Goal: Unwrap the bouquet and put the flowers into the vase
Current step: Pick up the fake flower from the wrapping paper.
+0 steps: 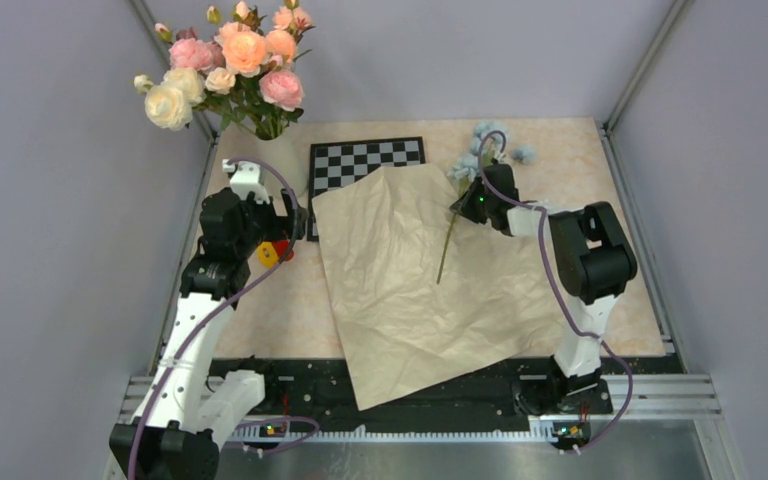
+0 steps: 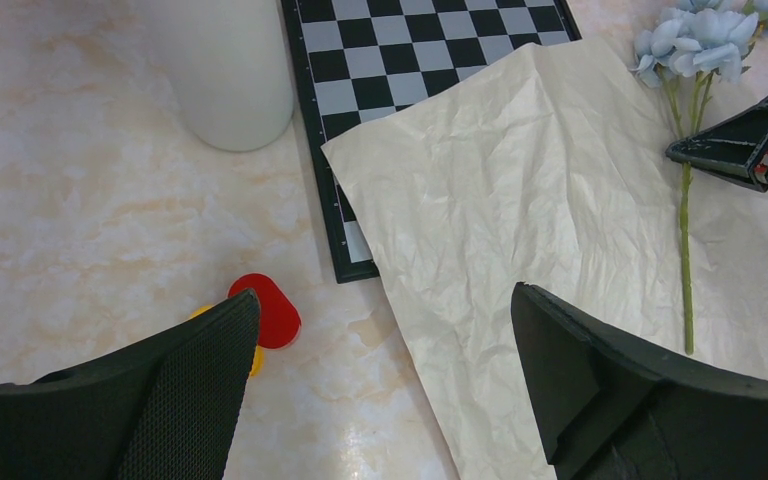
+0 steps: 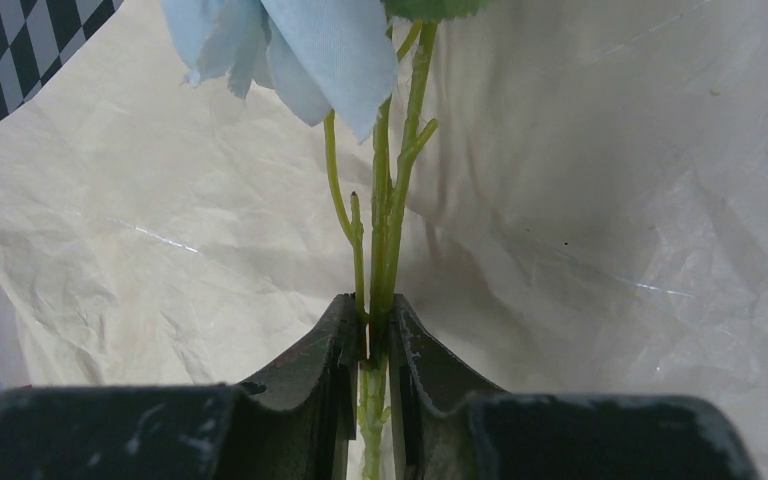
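The bouquet is undone: its crinkled cream-peach paper (image 1: 410, 280) lies spread flat across the middle of the table. On its right part lie the flowers (image 1: 490, 150), pale blue blooms on thin green stems. My right gripper (image 1: 465, 207) is shut on those stems just below the blooms. In the right wrist view the stems (image 3: 385, 230) run up between the closed fingertips (image 3: 350, 325) to a blue bloom (image 3: 290, 40). The white vase (image 2: 230, 70) stands left of the chessboard. My left gripper (image 2: 382, 300) hangs open over bare table beside the paper's left edge (image 2: 400, 290), holding nothing.
A black-and-white chessboard (image 1: 365, 160) lies at the back, partly under the paper. Large cream, pink and peach roses (image 1: 230, 60) stand in the back left corner. A small red and yellow object (image 2: 270, 310) lies under my left gripper. Metal rails frame the table.
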Controlling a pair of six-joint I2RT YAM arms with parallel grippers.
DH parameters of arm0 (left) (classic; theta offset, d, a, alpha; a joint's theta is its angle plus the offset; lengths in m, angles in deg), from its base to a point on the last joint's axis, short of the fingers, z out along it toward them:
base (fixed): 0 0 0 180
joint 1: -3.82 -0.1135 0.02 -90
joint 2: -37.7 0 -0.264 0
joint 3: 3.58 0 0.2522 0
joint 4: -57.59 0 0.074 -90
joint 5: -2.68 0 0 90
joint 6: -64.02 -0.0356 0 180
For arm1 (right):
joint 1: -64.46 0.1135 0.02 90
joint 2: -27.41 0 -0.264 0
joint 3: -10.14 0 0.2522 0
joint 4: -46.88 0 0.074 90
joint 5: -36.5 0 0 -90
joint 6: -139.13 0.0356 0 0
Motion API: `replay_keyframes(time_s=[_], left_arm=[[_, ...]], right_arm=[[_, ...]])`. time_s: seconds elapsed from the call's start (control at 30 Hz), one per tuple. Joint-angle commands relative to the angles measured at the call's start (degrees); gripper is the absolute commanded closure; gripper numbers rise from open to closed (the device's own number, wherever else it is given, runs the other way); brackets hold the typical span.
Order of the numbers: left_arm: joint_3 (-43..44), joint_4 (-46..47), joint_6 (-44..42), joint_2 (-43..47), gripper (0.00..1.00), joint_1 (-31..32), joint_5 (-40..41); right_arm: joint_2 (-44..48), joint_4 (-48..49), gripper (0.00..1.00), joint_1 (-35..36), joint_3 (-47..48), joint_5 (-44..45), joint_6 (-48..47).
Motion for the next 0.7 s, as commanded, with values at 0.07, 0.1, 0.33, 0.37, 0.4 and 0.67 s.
replay_keyframes(time_s=[0.07, 0.1, 0.33, 0.37, 0.4, 0.67], left_arm=[[0.9, 3.3, 1.0, 1.3, 0.01, 0.1, -4.8], [0.9, 3.7, 1.6, 1.4, 0.01, 0.3, -5.9], [1.0, 6.0, 5.2, 0.9, 0.01, 2.0, -12.5], [1.0, 6.3, 6.4, 0.8, 0.01, 2.1, -13.9], [1.1, 6.6, 7.5, 0.7, 0.01, 2.2, -15.2], [0.5, 17.1, 23.2, 0.9, 0.01, 3.0, -28.1]], right_arm=[[6.3, 3.4, 1.0, -0.3, -1.7, 1.4, -1.4], [7.3, 3.6, 1.0, -0.3, -1.9, 1.6, -1.9], [16.7, 5.5, 1.0, -0.1, -6.2, 0.9, -4.2], [18.2, 6.0, 1.0, 0.1, -6.8, 0.3, -4.6], [19.8, 6.7, 1.0, 0.2, -7.5, -0.4, -5.2], [34.2, 13.3, 1.0, 5.1, -11.9, -8.7, -12.9]])
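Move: Standing some 40 cm to the right hand's left and 6 cm ahead, its middle about 12 cm higher, is the vase. The chessboard between them lies about 20 cm left and 5 cm ahead; the blue flower heads are about 14 cm ahead and 8 cm right of the right fingers. From the left hand, the gripped stem is roughly 14 cm ahead, 31 cm right and 21 cm below, the chessboard 19 cm ahead, 12 cm right and 24 cm below. Lifting the blue flower by its already pinched stems, the right hand climbs about 15 cm, easing back some 4 cm at the same time, its fingers tipping upward while they keep their grip. The left hand, wide open and empty, swings about 7 cm right towards the stem and rises slightly, turning clockwise and rolling its left side down. ##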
